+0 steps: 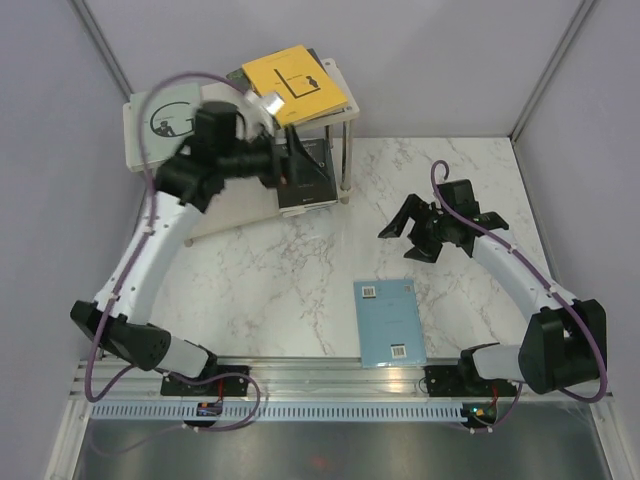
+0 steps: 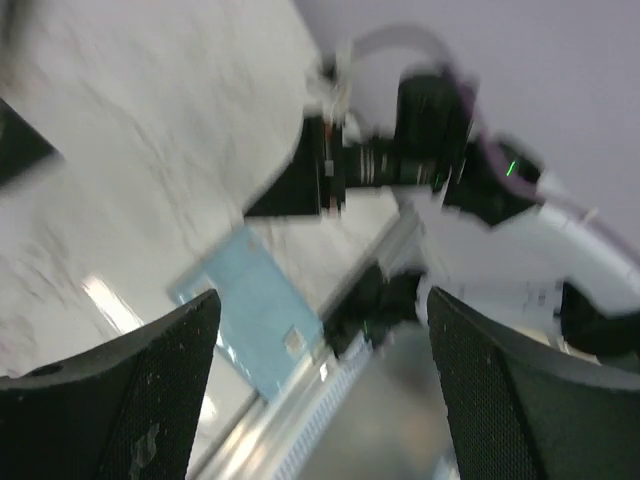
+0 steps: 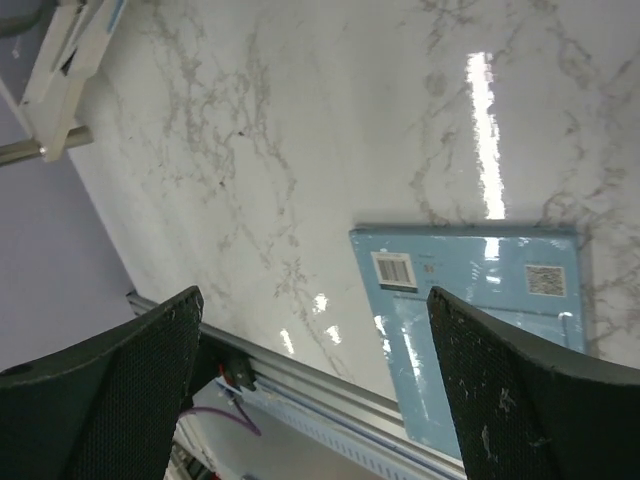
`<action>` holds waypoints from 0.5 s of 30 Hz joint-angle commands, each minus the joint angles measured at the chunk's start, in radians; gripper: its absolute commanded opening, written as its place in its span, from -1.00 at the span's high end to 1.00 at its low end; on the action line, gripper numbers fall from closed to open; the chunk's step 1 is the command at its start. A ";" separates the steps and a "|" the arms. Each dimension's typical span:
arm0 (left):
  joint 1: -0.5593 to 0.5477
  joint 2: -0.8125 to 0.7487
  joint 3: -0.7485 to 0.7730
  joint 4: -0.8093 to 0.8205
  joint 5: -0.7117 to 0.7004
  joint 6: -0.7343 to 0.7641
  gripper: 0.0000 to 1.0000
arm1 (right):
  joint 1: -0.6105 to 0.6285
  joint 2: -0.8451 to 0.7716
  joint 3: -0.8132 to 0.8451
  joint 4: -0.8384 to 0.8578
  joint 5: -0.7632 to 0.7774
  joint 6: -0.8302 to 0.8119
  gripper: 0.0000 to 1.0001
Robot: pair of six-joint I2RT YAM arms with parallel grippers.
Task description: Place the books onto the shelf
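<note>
The shelf [image 1: 340, 118] stands at the back left. On its top board lie a pale grey-green book with a big "G" [image 1: 168, 115] and a bright yellow book [image 1: 297, 82]. A dark book [image 1: 308, 178] lies on the lower tier. A teal-blue book [image 1: 388, 322] [image 2: 262, 318] [image 3: 470, 300] lies flat on the marble near the front edge. My left gripper [image 1: 285, 168] [image 2: 322, 300] hangs open and empty at the shelf's front, over the dark book. My right gripper [image 1: 403, 240] [image 3: 314, 295] is open and empty above the table, behind the teal-blue book.
Grey walls close the table in on the left, back and right. An aluminium rail [image 1: 330, 372] runs along the front edge between the arm bases. In the right wrist view a corner of the shelf [image 3: 60, 70] shows at the top left. The left wrist view is motion-blurred.
</note>
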 commanded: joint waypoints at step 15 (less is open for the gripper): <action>-0.323 -0.082 -1.289 0.815 -0.119 -0.380 -0.73 | -0.004 -0.005 -0.247 -0.140 0.229 -0.061 -0.93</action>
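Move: The blue book lies flat on the table, about 15 cm back from the right hand, nearly in line sideways (1 cm left) and some 14 cm below. From the left hand, high in front of the shelf, the blue book is roughly 17 cm back, 21 cm right and 42 cm below. The yellow book stands off 20 cm ahead of the left hand and 1 cm left, 4 cm lower; the black book 18 cm ahead, 2 cm right, 35 cm down. Down fast and back, the empty left hand swoops some 34 cm lower and 15 cm back from the shelf towards the blue book, swinging a little right and tipping its fingers about 40 degrees downward. The right hand sinks about 10 cm too, drawing back and somewhat right to the book's far right corner, its fingers tipping further down. Both grippers stay wide open and stop short of touching. ##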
